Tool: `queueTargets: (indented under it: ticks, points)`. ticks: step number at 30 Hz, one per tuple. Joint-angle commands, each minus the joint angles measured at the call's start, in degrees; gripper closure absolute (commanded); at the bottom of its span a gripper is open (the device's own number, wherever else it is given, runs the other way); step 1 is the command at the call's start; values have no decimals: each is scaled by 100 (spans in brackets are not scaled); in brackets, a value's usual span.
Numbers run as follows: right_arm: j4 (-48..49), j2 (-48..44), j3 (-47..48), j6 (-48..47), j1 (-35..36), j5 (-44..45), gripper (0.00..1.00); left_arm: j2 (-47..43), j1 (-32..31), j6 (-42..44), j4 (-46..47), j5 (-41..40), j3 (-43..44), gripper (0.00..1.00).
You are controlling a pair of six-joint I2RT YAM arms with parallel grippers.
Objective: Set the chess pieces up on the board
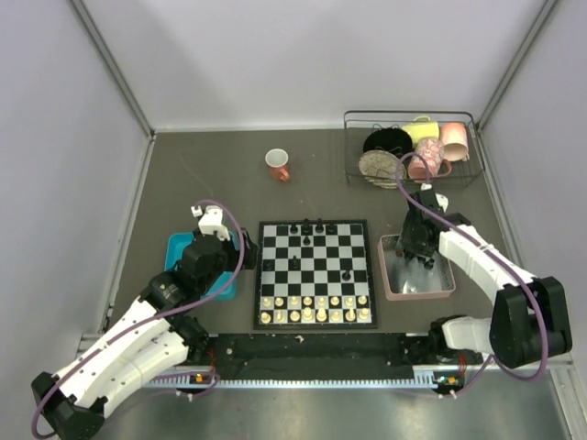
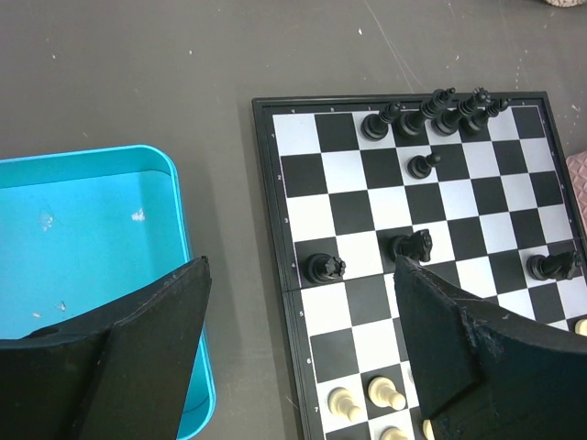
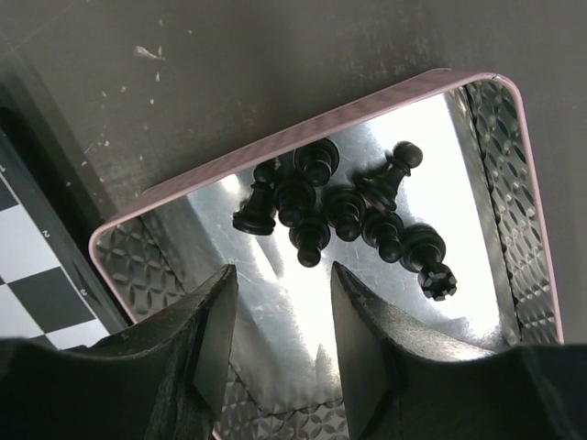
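Note:
The board (image 1: 316, 273) lies in the middle of the table. Several black chess pieces (image 2: 431, 115) stand along its far row, and a pawn (image 2: 422, 165), a rook (image 2: 326, 268) and a knight (image 2: 413, 243) stand further in. My left gripper (image 2: 298, 302) hangs open over the board's left edge, one finger above the teal tray (image 2: 83, 229), and holds nothing. Several more black pieces (image 3: 339, 211) lie heaped in the pink tray (image 3: 229, 174). My right gripper (image 3: 282, 293) hovers open just short of that heap, its fingers (image 3: 215, 312) bare.
Cream-white pieces (image 1: 316, 307) fill the board's two near rows. A wire rack (image 1: 413, 147) with cups and dishes stands at the back right. An orange cup (image 1: 278, 165) sits behind the board. Grey walls close in the table.

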Motion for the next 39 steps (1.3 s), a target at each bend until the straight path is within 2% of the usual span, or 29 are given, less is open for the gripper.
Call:
queueTargets:
  ticks: [1,17,30,39]
  points:
    - [259,77,-85,-118,-140,-19,56,44,-8,6,102,73,119,14]
    - [698,560,-102,-320,-325,-36,65,61,-17,-3,137,64,67,14]
    - [813,596,-129,-329,-343,-124,88,18,-17,-3,129,55,32,15]
    - [611,262,-129,-320,-343,-185,93,-18,-17,6,181,125,58,14]
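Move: A black pawn standing in the cluster at the pink tray's far side lies about 1 cm ahead, 1 cm right and 4 cm below the right hand. Of this pawn, a tipped pawn is about 2 cm to the left, another pawn 2 cm nearer the base, and the black rook some 5 cm right and 5 cm back. From the left hand the target pawn is roughly 44 cm right, 3 cm ahead and 14 cm lower. The black pawn's head is pinched between the right fingertips: the half-open hand sinks about 3 cm into the tray, edging some 1.5 cm forward and slightly right, with almost no wrist turn. Its fingers narrow on the way down, shut on the head at the bottom and keep hold as the hand just begins to rise. ##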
